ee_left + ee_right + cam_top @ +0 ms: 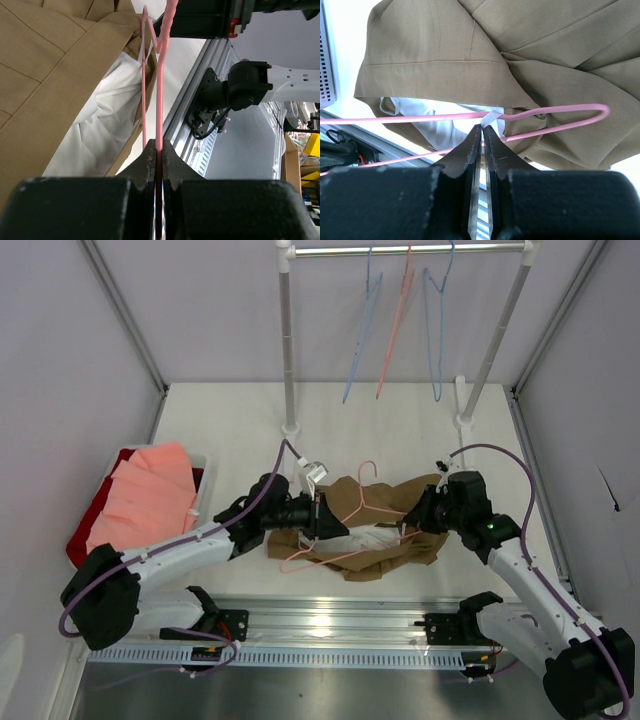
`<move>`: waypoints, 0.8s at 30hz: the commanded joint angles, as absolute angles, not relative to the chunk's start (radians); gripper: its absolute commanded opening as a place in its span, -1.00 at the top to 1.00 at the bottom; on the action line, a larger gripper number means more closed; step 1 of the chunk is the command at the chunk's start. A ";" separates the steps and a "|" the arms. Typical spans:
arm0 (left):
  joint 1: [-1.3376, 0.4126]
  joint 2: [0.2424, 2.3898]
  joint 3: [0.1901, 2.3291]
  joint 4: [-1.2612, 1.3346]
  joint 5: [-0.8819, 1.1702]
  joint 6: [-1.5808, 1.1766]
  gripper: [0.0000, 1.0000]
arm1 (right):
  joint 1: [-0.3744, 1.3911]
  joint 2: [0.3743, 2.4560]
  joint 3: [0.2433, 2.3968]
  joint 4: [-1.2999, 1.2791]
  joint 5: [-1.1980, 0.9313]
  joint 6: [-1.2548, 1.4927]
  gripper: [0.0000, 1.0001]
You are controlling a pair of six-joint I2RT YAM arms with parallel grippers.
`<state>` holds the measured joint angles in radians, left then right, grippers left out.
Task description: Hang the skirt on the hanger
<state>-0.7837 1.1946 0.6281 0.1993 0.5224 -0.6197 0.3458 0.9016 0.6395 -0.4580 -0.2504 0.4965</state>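
Observation:
The tan-brown skirt [398,496] lies crumpled at the table's middle, its white lining [365,538] showing toward the near edge. The pale-pink hanger [358,502] rests across it, hook pointing to the rear. My left gripper [322,515] sits at the skirt's left side, shut on the hanger's wire [162,75] beside the skirt [45,75]. My right gripper [418,518] is at the skirt's right side. It is shut on a small white loop [493,117] of the skirt [445,45], just where the hanger's wire [420,118] crosses.
A rail [400,250] on two white poles stands at the back, with two blue hangers [436,330] and a salmon one [395,335] on it. A white bin [85,530] with a red cloth and a salmon-pink folded garment [145,495] is at the left. A metal rail [330,625] runs along the near edge.

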 commanded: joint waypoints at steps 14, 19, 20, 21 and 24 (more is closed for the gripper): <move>-0.813 1.333 0.721 0.236 0.496 -0.589 1.00 | 0.394 0.838 0.764 -0.494 -0.242 0.440 0.13; -0.824 1.353 0.762 0.204 0.495 -0.561 1.00 | 0.475 0.914 0.837 -0.451 -0.216 0.417 -0.02; -0.824 1.362 0.765 0.199 0.494 -0.557 1.00 | 0.506 0.929 0.860 -0.443 -0.209 0.416 -0.03; -0.827 1.364 0.770 0.195 0.494 -0.551 1.00 | 0.523 0.943 0.870 -0.433 -0.184 0.414 -0.04; -0.830 1.376 0.790 0.181 0.492 -0.545 1.00 | 0.575 0.997 0.902 -0.410 -0.141 0.408 -0.09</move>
<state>-0.8188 1.3659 0.7368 0.1825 0.4992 -0.5827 0.5362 0.9627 0.8505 -0.4580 -0.1993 0.4335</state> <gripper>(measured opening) 0.065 0.534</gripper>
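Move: The right fingers still pinch the skirt's white strap, drawn over the hanger's right arm; the tip of that arm lies about 4 cm to their right and 1 cm ahead, nearly level. The hanger's neck is some 12 cm to their left and 4 cm ahead, and the skirt's middle about 12 cm left, level fore and aft, 8 cm below. From the left hand, which grips the hanger beside its neck, the strap is about 15 cm to the right, neither ahead nor back, 2 cm lower. The right hand hangs nearly still while its fingers open to about half and let go of the strap, then climbs some 7 cm and swings about 5 cm left towards the hanger's neck and the left gripper, its fingers tipping up and turning counter-clockwise by some 10 degrees each. Meanwhile the left hand keeps its shut grip on the hanger, lowering it about 2 cm and carrying it some 2.5 cm to the right, with a little forward, so that its right arm reaches farther through the strap. ##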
